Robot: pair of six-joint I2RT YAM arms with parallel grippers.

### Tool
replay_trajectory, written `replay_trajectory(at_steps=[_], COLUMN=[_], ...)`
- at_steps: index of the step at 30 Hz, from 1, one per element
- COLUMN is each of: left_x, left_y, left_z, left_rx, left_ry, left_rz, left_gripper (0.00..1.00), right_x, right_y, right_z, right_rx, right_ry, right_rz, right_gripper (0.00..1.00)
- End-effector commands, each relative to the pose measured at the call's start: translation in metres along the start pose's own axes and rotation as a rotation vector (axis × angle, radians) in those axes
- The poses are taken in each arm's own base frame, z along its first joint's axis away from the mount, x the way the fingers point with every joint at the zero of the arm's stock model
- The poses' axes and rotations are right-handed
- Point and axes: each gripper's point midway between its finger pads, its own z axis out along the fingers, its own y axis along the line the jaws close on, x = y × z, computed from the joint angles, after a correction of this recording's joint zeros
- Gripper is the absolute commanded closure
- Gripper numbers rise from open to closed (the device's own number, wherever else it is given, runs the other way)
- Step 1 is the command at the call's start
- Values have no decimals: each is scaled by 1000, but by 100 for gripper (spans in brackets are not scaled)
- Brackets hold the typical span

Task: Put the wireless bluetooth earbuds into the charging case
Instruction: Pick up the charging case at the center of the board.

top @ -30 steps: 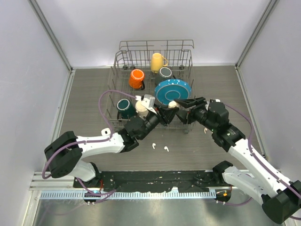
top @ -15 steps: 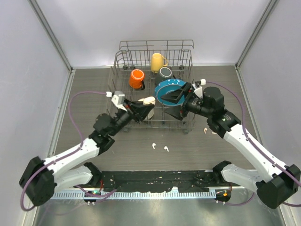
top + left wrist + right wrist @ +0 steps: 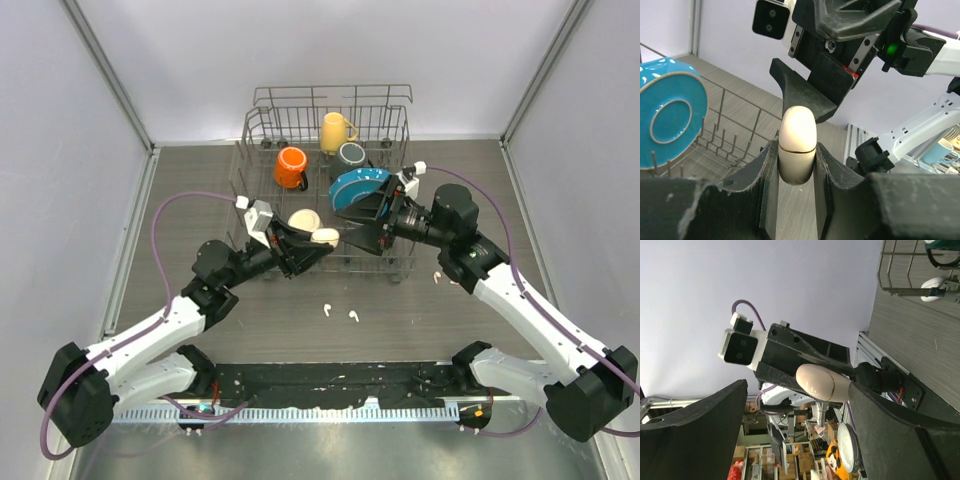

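Observation:
My left gripper (image 3: 318, 240) is shut on a cream, egg-shaped charging case (image 3: 326, 236) with a thin gold seam, held in the air in front of the dish rack. In the left wrist view the case (image 3: 797, 137) stands up from between the fingers (image 3: 765, 170), closed. My right gripper (image 3: 362, 222) faces it from the right, open, its jaws wide on either side of the case (image 3: 820, 382) without touching it. Two white earbuds (image 3: 326, 311) (image 3: 353, 316) lie on the table below. Another earbud (image 3: 437, 278) lies by the right forearm.
A wire dish rack (image 3: 262, 125) stands at the back, holding an orange mug (image 3: 291, 166), a yellow mug (image 3: 334, 131), a grey mug (image 3: 351, 155), a cream cup (image 3: 302, 219) and a blue plate (image 3: 352, 186). White walls close in both sides.
The right gripper opened wide and rose a little. The left arm swung out to the left, keeping the case, and now points it at the right gripper.

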Motion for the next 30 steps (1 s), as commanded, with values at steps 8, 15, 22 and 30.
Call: replay_trajectory(at_steps=[8,15,22,30], left_x=[-21,-20,-17,-15], left_y=[-16,-18,-14,-13], left_z=[7,5,5,6], left_rx=[93,102,94,94], left_ry=[-76,-82,-81,-80], left_rz=[-13,-7,7,11], left_gripper=[100,100,100,100], right_x=[27,34,36,31], right_y=[-6,-5,-5,-2], right_z=[4,12,16,17], right_rx=[-25,-35,-81,-118], right_ry=[62,85,90,62], right_rz=[-10,-4,72,144], right_gripper=[12,19,36,35])
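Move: The left hand still pinches the charging case, its middle about 2 cm to the right of that hand's point and 1 cm ahead. From the open right hand the case lies about 5 cm left, 2 cm back and 2 cm below. The blue plate sits some 8 cm ahead of the right hand and 6 cm to its right, the cream mug about 9 cm left and level with it, both roughly 20 cm below. Right hand eases left, down and back about 4 cm around the left-held case, fingers closing partway. ##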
